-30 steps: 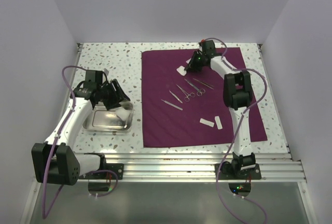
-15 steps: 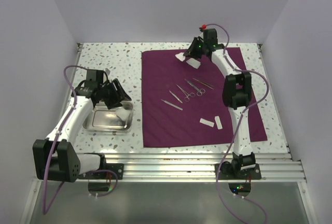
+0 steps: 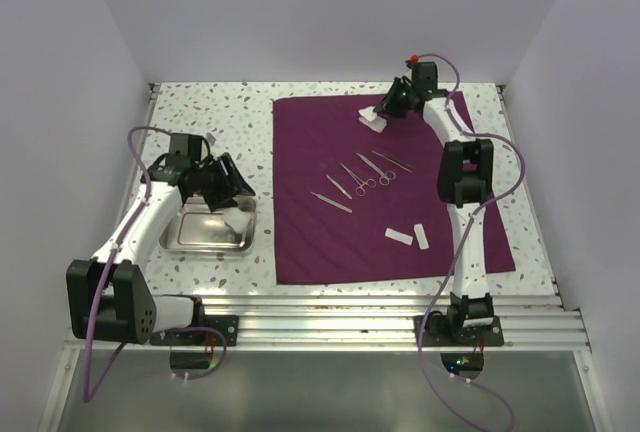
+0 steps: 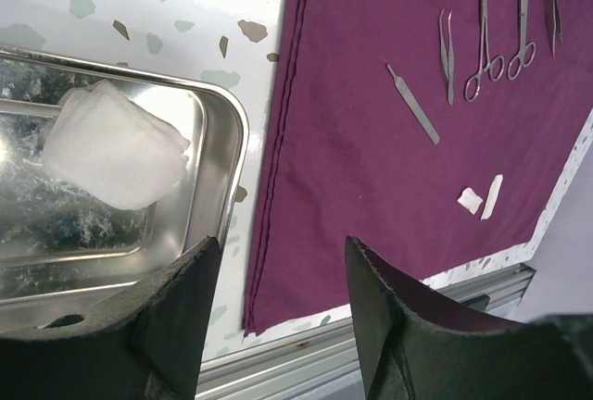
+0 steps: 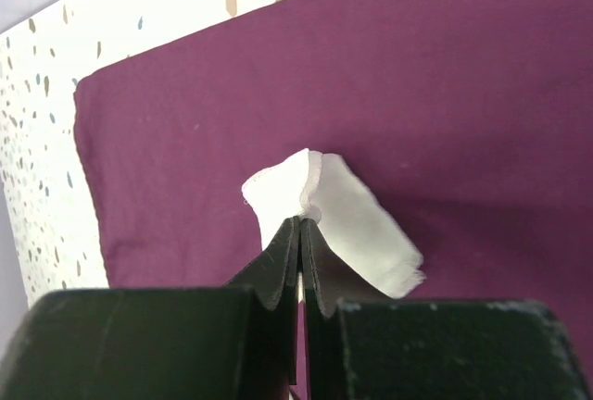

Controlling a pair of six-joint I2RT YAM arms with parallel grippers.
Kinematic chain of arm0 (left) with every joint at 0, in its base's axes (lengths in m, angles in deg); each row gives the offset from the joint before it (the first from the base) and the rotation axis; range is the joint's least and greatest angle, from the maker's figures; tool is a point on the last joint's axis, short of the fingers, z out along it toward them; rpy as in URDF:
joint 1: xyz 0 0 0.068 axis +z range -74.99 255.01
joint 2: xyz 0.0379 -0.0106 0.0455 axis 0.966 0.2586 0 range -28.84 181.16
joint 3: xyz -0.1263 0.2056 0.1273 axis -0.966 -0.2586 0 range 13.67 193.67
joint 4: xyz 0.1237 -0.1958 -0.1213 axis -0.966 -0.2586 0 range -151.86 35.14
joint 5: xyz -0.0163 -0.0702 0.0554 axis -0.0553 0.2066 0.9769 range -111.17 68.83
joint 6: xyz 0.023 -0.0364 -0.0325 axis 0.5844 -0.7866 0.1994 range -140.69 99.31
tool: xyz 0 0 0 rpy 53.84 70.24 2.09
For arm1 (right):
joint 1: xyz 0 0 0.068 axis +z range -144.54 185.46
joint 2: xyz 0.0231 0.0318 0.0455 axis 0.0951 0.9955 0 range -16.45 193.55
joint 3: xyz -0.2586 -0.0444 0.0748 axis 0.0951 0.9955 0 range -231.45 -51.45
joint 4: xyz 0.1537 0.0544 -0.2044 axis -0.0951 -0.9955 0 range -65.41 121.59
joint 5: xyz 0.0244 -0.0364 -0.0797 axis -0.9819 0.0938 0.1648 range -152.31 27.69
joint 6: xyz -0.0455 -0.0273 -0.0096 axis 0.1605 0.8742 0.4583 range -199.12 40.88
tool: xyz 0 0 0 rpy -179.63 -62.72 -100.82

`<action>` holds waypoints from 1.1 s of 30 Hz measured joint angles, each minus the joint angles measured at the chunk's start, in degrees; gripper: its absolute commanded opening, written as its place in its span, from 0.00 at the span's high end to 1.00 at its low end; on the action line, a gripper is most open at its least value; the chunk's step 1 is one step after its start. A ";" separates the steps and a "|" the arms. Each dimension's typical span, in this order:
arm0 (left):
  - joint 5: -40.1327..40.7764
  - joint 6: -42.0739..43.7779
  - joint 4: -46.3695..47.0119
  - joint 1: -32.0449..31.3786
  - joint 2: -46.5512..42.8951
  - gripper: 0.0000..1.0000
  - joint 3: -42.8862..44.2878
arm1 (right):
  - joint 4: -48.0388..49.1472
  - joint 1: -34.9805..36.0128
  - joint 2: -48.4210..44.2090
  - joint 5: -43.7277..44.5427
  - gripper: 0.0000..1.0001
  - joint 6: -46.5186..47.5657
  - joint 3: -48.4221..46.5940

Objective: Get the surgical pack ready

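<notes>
The dark-purple cloth (image 3: 330, 242) lies flat on the table's right half. My right gripper (image 3: 387, 110) hangs over its far edge, shut on a folded white gauze square (image 5: 357, 210) lifted clear of the cloth (image 5: 463, 94). Scissors (image 3: 365, 180) and tweezers (image 3: 338, 187) lie in a row mid-cloth with other thin silver tools. The steel tray (image 3: 170, 242) sits left of the cloth with a gauze square (image 4: 111, 145) inside. My left gripper (image 3: 225, 187) hovers open over the tray's far right corner, nothing between its fingers (image 4: 190, 270).
Two small white strips (image 3: 408, 237) lie on the cloth's near right part. White walls close in the speckled table on three sides. A metal rail (image 3: 360, 312) runs along the near edge by the arm bases.
My right gripper has lifted the gauze square off the cloth and carried it right, toward the far edge. The left arm has barely moved.
</notes>
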 measured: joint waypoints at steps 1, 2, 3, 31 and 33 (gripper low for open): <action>-0.11 0.00 0.07 0.00 0.17 0.40 0.00 | 0.00 -0.37 0.13 -0.13 1.00 0.15 0.00; -0.22 0.00 0.15 0.00 0.35 0.40 0.00 | 0.02 -0.70 0.39 -0.22 1.00 0.24 0.00; -0.28 0.00 0.31 0.00 0.50 0.40 0.00 | 0.02 -0.94 0.72 -0.35 1.00 0.31 0.00; -1.75 0.00 2.27 0.00 3.34 0.40 0.00 | -3.41 -2.03 1.70 -0.87 0.65 3.89 0.52; -1.75 0.00 2.29 0.00 3.34 0.40 0.00 | -3.50 -2.38 1.09 -0.57 0.64 4.31 1.25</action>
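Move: The right hand holds one gauze pinched. The last gauze on the cloth, where this one is going, lies nearly under the hand: about 4 cm below, some 1 cm back and 1 cm to its left. From the same hand the dark tweezers lie roughly 15 cm back and 3 cm right, and the scissors about 17 cm back and 1 cm left. From the left hand that last gauze is around 33 cm ahead and 31 cm to the right, well below. Down about 4 cm and a little to the right goes the right hand, setting its pinched gauze onto the one lying on the cloth. There it stays while the fingers open to about a third and let go, then it eases off some 2 cm, right and slightly back, rising barely a centimetre, the fingers still opening. ##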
